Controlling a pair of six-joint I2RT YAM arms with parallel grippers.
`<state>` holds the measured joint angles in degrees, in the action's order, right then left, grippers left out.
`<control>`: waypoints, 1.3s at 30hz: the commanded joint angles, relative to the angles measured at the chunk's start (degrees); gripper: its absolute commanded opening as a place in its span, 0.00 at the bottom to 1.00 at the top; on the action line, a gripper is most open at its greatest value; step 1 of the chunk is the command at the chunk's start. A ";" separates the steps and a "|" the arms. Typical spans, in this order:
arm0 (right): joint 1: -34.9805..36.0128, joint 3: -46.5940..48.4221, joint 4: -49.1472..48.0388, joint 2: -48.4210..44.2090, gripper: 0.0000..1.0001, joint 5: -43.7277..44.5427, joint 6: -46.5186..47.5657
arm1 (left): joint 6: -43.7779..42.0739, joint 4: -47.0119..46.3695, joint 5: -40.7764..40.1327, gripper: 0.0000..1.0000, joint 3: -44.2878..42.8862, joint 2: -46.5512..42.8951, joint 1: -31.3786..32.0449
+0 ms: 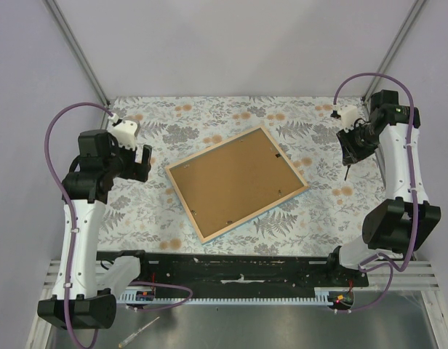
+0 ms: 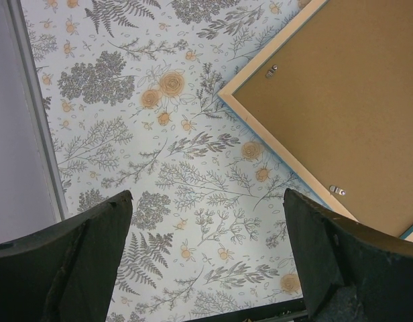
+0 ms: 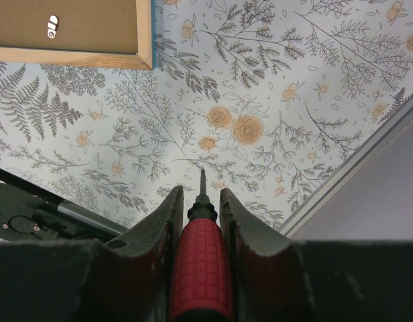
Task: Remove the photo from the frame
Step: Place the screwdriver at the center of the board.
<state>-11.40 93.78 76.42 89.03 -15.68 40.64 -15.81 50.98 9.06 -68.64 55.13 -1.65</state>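
Note:
The frame [image 1: 213,148] lies face down in the middle of the floral cover, turned at an angle, its light wood back border up [image 2: 275,54] [image 3: 145,33]. Inside it the photo shows only its plain brown board back [image 1: 235,178] [image 2: 354,100] [image 3: 72,23]; the printed side is hidden. Small metal clips [image 2: 336,190] sit along the border's inner edge. My left gripper [image 1: 142,164] [image 2: 206,201] hangs open over the cover, left of the frame's left corner. My right gripper [image 1: 350,154] [image 3: 201,194] is right of the frame, shut on a red-handled screwdriver [image 3: 201,268], tip pointing down.
A black rail [image 1: 238,265] runs along the near edge between the arm bases. Grey walls and slanted metal posts [image 1: 78,51] bound the back and sides. A thin pen-like tool [image 1: 140,333] lies on the metal shelf near the left base.

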 commanded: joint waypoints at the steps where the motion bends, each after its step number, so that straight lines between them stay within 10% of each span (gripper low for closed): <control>1: -0.29 0.27 2.59 -2.02 0.00 -0.31 0.84 | 1.75 0.35 1.75 1.00 -2.20 0.24 -0.19; 39: -0.38 -15.90 -4.61 -7.21 0.00 -2.25 -1.18 | -9.59 -3.61 15.55 1.00 3.52 1.37 0.86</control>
<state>-11.49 78.74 75.57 80.34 -16.93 41.39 -21.98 51.07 21.85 -63.66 54.92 -1.50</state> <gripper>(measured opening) 0.328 0.994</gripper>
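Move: My right hand still grips the screwdriver, tip down, with the centre of the board about 35 cm to its left, 6 cm ahead and 20 cm lower. The right corner of the frame is nearer, roughly 11 cm left and 5 cm ahead. From my empty left hand, the board's centre lies some 28 cm right, 10 cm ahead and 25 cm down; the frame's left corner is about 15 cm ahead and 3 cm right, its near corner 17 cm right and 11 cm back. I hold my right hand still at first, then draw it back about 5 cm, beside the frame's right corner and clear of it, sinking 3 cm late on with the screwdriver kept in the closed fingers. Late as well, my left hand, fingers staying wide open, eases right towards the board and down, some 4 cm across, swivelling about 15 degrees clockwise. ##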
